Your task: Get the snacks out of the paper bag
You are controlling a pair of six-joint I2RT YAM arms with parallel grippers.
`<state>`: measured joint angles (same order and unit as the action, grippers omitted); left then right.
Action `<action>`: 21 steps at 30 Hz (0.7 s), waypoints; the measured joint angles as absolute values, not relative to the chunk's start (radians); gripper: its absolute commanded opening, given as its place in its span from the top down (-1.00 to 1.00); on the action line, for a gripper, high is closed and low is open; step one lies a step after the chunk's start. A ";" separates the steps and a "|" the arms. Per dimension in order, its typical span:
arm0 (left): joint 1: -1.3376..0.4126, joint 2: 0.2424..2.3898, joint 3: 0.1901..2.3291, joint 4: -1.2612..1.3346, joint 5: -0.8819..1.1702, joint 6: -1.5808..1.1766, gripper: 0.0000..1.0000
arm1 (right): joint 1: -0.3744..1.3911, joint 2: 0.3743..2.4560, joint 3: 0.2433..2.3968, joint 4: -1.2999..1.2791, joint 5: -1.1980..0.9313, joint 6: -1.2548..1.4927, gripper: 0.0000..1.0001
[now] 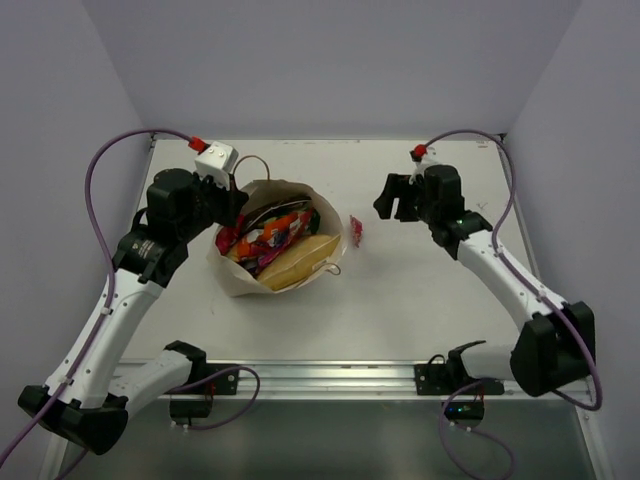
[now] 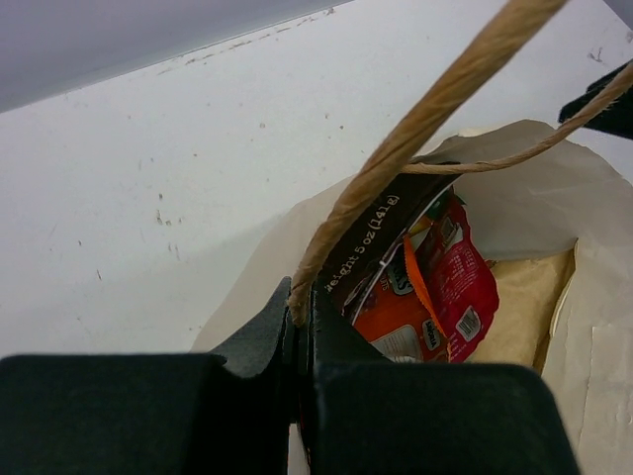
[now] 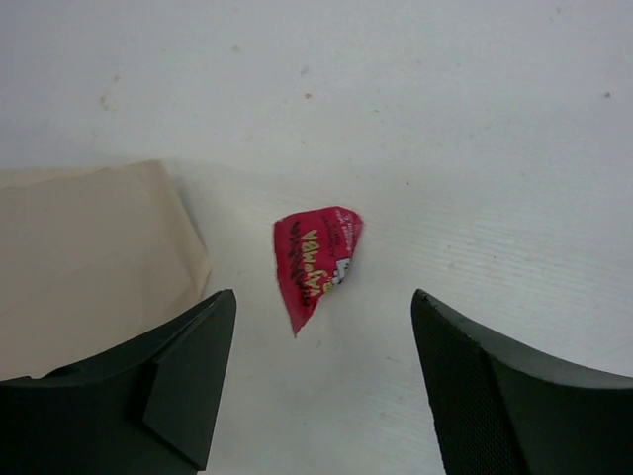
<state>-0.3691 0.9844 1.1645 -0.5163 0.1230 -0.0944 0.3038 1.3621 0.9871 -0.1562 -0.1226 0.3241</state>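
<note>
The paper bag lies open-mouthed left of the table's middle, with several snacks inside: dark brown, orange, magenta-red and tan-yellow packets. My left gripper is at the bag's far-left rim, shut on its twisted-cord handle, which runs taut up from the jaws. A tiny red packet lies flat on the table just right of the bag. My right gripper hovers to its right, open, with the red packet ahead of its spread fingers and nothing held.
The bag's tan wall reaches close to the right gripper's left finger. The second cord handle loops out at the bag's near right rim. White table stretches right and in front of the bag; a metal rail runs along the near edge.
</note>
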 measured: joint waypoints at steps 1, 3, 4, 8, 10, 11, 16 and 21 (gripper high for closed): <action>-0.369 0.984 1.164 -0.516 0.123 -0.094 1.00 | 0.324 1.314 0.996 -0.182 -0.111 0.320 -0.52; -0.369 0.984 1.164 -0.517 0.123 -0.094 1.00 | 0.392 1.228 1.024 -0.231 -0.080 0.314 -0.54; -0.369 0.984 1.164 -0.517 0.122 -0.094 1.00 | 0.445 1.184 1.048 -0.254 -0.064 0.312 -0.54; -0.369 0.984 1.164 -0.517 0.122 -0.094 1.00 | 0.660 1.068 1.172 -0.309 -0.022 0.313 -0.55; -0.369 0.984 1.164 -0.517 0.122 -0.094 1.00 | 0.732 1.045 1.227 -0.332 -0.012 0.313 -0.55; -0.369 0.984 1.164 -0.517 0.121 -0.094 1.00 | 0.774 1.044 1.258 -0.345 -0.008 0.316 -0.55; -0.369 0.984 1.164 -0.517 0.116 -0.094 1.00 | 0.952 1.138 1.388 -0.409 0.071 0.352 -0.52; -0.369 0.984 1.164 -0.517 0.114 -0.094 1.00 | 1.036 1.324 1.463 -0.447 0.158 0.423 -0.48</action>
<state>-0.3691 0.9840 1.1645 -0.5167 0.1143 -0.0940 1.0359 1.3243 1.4628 -0.4465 0.1581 0.4232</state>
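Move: The orange snack inside the paper bag lies about 25 cm to the right hand's left and 8 cm back, roughly level with it. The bag's right rim comes between, some 9 cm left and 8 cm back, and the yellow pack is about 19 cm left and 13 cm back. The small red snack already taken out is some 5 cm left, 4 cm ahead and 16 cm below. From the left hand, the orange snack is about 6 cm right, 1 cm ahead and 14 cm lower. Starting beside the bag, above the small red snack on the table, the right hand climbs about 21 cm with fingers staying wide open, drawing back some 16 cm and swinging left over the bag's right rim, then carries on left to about 20 cm in all as it sinks 4 cm towards the snacks inside. The wrist turns about 25 degrees counter-clockwise, with the fingers first tipping up and then partly down again, while the left hand stays put and keeps its shut grip on the bag's left rim by the handle. ##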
